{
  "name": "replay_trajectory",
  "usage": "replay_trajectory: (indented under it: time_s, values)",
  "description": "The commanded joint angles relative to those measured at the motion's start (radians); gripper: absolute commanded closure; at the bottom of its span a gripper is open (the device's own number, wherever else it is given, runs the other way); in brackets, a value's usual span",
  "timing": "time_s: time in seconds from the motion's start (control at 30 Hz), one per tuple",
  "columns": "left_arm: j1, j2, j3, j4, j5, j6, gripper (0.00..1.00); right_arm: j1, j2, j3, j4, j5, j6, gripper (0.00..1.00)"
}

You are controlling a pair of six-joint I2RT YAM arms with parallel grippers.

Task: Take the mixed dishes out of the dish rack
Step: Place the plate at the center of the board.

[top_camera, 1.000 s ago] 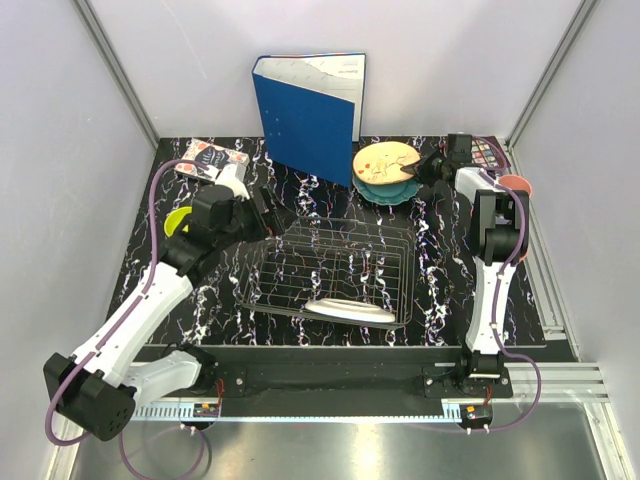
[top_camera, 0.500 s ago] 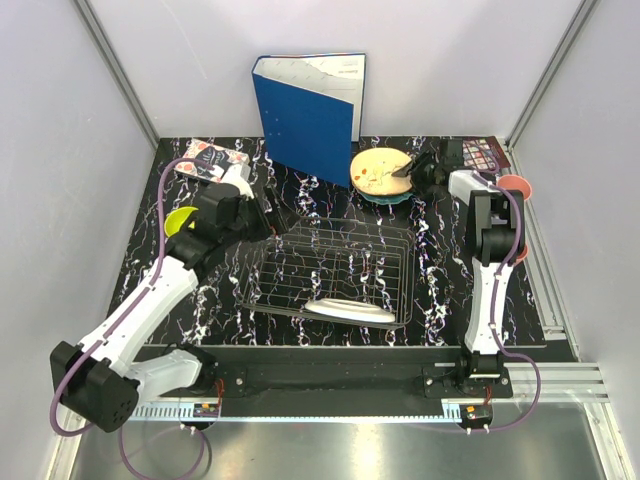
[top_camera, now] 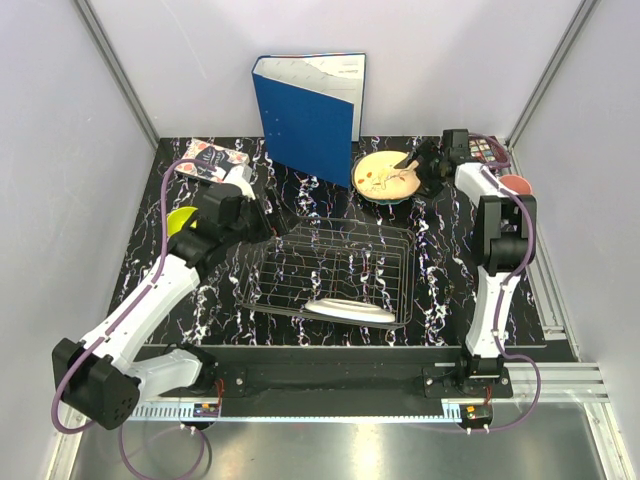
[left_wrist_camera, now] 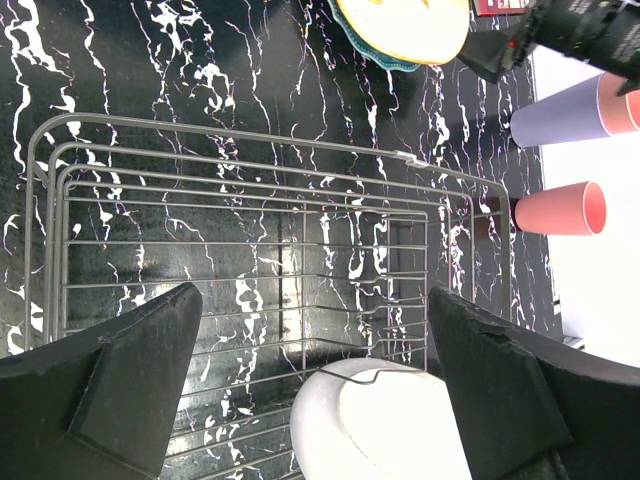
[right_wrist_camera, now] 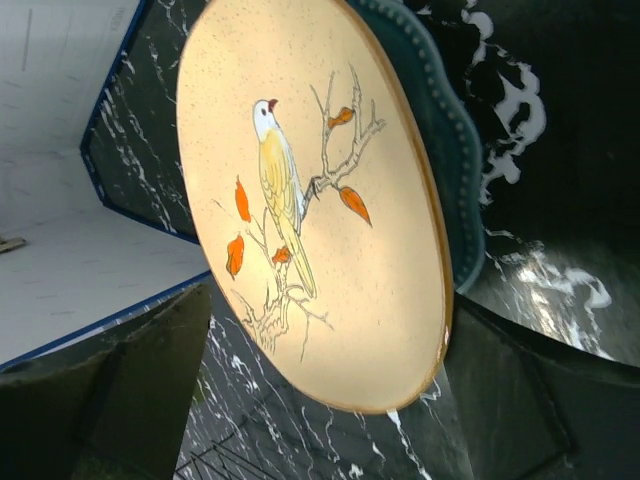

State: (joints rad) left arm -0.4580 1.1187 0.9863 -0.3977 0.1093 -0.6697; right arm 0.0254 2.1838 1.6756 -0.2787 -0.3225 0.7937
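Observation:
The dish rack [top_camera: 335, 268] is a dark wire basket in the middle of the table. A white plate [top_camera: 348, 310] leans in its near end and also shows in the left wrist view, white plate [left_wrist_camera: 380, 425]. My left gripper [top_camera: 268, 220] hovers open at the rack's far left corner, left gripper [left_wrist_camera: 312, 330] empty over the rack [left_wrist_camera: 250, 240]. A cream bird plate [top_camera: 384, 172] lies on a teal plate [top_camera: 392, 194] at the back. My right gripper [top_camera: 410, 170] stands open, its jaws either side of the cream plate [right_wrist_camera: 310, 200] over the teal plate [right_wrist_camera: 455, 150].
A blue binder [top_camera: 308, 112] stands at the back centre, close to the plates. Small books lie at the back left [top_camera: 210, 158] and back right [top_camera: 482, 150]. A yellow-green bowl [top_camera: 180, 220] sits left. A lavender cup [left_wrist_camera: 560, 110] and a pink cup [left_wrist_camera: 560, 208] stand right.
My right gripper has opened and let go of the cream plate, which now lies flatter on the teal plate. The left arm has hardly moved.

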Motion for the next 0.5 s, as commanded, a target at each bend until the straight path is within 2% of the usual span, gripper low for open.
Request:
replay_trajectory:
  time_s: [0.0, 0.37, 0.47]
  values:
    - [-0.002, -0.026, 0.014, 0.025, 0.018, 0.012, 0.01, 0.004, -0.093, 0.095, -0.141, 0.1, -0.063, 0.0]
    - [-0.002, -0.025, 0.008, 0.02, 0.038, 0.022, 0.01, 0.004, -0.255, 0.02, -0.287, 0.281, -0.117, 0.0]
    - [-0.01, -0.016, 0.014, 0.019, 0.064, 0.047, 0.01, 0.011, -0.353, -0.048, -0.246, 0.281, -0.117, 0.0]
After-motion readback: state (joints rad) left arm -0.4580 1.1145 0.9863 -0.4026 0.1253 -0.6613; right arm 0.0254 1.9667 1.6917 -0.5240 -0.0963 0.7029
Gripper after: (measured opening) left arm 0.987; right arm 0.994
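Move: Just to the left of the open right hand, the cream plate with the bird lies on the teal one, its middle about 7 cm left, level fore and aft and some 4 cm below. The blue binder stands about 22 cm left and 6 cm farther out. The dish rack's middle is roughly 20 cm left and 24 cm back. From the left hand that plate is about 26 cm ahead, 24 cm right and 19 cm lower. Backing off from the cream plate's right rim with its fingers still wide open, the right hand first slides to the right, then mostly climbs: about 7 cm up, 4 cm right and 3 cm back in all. On the way the wrist turns some 15 degrees, leaving the fingers pointing less to the left and a little more steeply down. ##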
